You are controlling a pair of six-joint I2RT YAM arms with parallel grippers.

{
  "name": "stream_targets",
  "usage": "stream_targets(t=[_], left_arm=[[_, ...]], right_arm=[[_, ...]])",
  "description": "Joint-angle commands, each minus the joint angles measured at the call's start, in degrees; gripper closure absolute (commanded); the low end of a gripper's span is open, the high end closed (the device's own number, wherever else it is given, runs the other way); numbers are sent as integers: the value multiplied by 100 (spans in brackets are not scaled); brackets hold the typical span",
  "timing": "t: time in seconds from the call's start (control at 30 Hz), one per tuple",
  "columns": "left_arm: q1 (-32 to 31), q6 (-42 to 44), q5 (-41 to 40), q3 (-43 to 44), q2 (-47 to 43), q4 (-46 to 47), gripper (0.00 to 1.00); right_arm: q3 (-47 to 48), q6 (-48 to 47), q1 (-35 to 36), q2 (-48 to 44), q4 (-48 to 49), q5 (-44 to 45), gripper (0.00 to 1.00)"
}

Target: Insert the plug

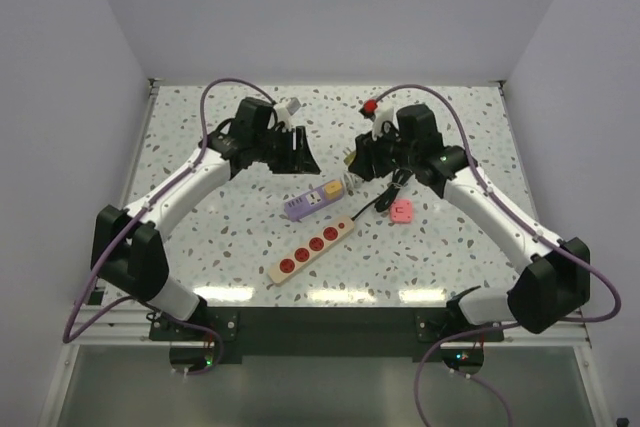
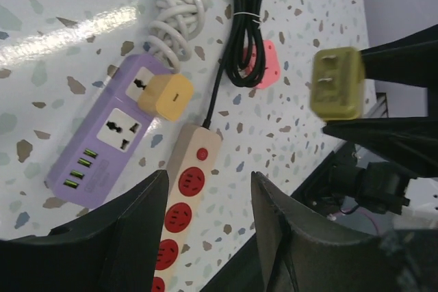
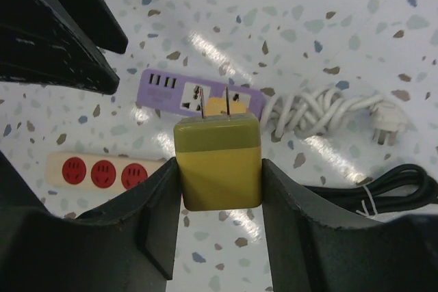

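My right gripper (image 3: 220, 181) is shut on an olive-yellow plug (image 3: 218, 161), two prongs pointing away, held above the table over the purple power strip (image 3: 199, 93). A second yellow plug (image 2: 166, 96) sits in one of that strip's sockets. The left wrist view shows the held plug (image 2: 335, 83) in the air to the right of the purple strip (image 2: 108, 135). My left gripper (image 2: 209, 227) is open and empty, hovering above the cream strip with red sockets (image 2: 183, 200). From above, the left gripper (image 1: 296, 152) and right gripper (image 1: 357, 161) face each other above the purple strip (image 1: 314, 202).
A coiled white cable (image 3: 316, 110) runs from the purple strip. A bundled black cable (image 2: 244, 29) lies over a pink object (image 1: 402, 211). The cream strip (image 1: 312, 247) lies nearer the front. White walls enclose the speckled table (image 1: 450, 257).
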Motion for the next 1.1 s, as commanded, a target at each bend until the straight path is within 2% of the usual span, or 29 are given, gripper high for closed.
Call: stream_targets(t=[0.0,0.17,0.37,0.77,1.07], left_arm=[[20,-547,666,-245,-610,683,43],[29,-1022,1447,-587,-716,1150,43],[29,-1225,1616,-659,-611,1362,42],[-6,-1752,1959,-826,-400,1994,40],[-33,-1603,1994,-817,-110,1819,39]], right_arm=[[-382,663,190,-386,-24,158,93],[-488,682,498,-879,-296,273,93],[-523,665,683,-1082,-455,247,93],[-163,638,1052,-520,-227,115,94],[136,709,1272,-98,81,1,94]])
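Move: The yellow plug, still in the right fingers with its prongs sticking out, is about 11 cm to the right of the open left fingers, 1 cm farther out and 3 cm higher. Left fingers: some 11 cm left of the right hand, 1 cm back, 3 cm lower. On the table, 20 cm below the right hand, the purple strip lies 10 cm left and 1 cm back, its second yellow plug 5 cm left and 1 cm out, the red-socket strip 9 cm left and 16 cm back. The yellow plug, kept pinched in the right fingers, is carried in the air about 6 cm back, and increasingly left, some 5 cm, towards the left gripper. The left hand comes to meet it: up and back first while edging right, rolling some 20 degrees so its left side dips, then sinking about 2 cm at the end. Its fingers stay open around the plug's near side; contact can't be seen. ##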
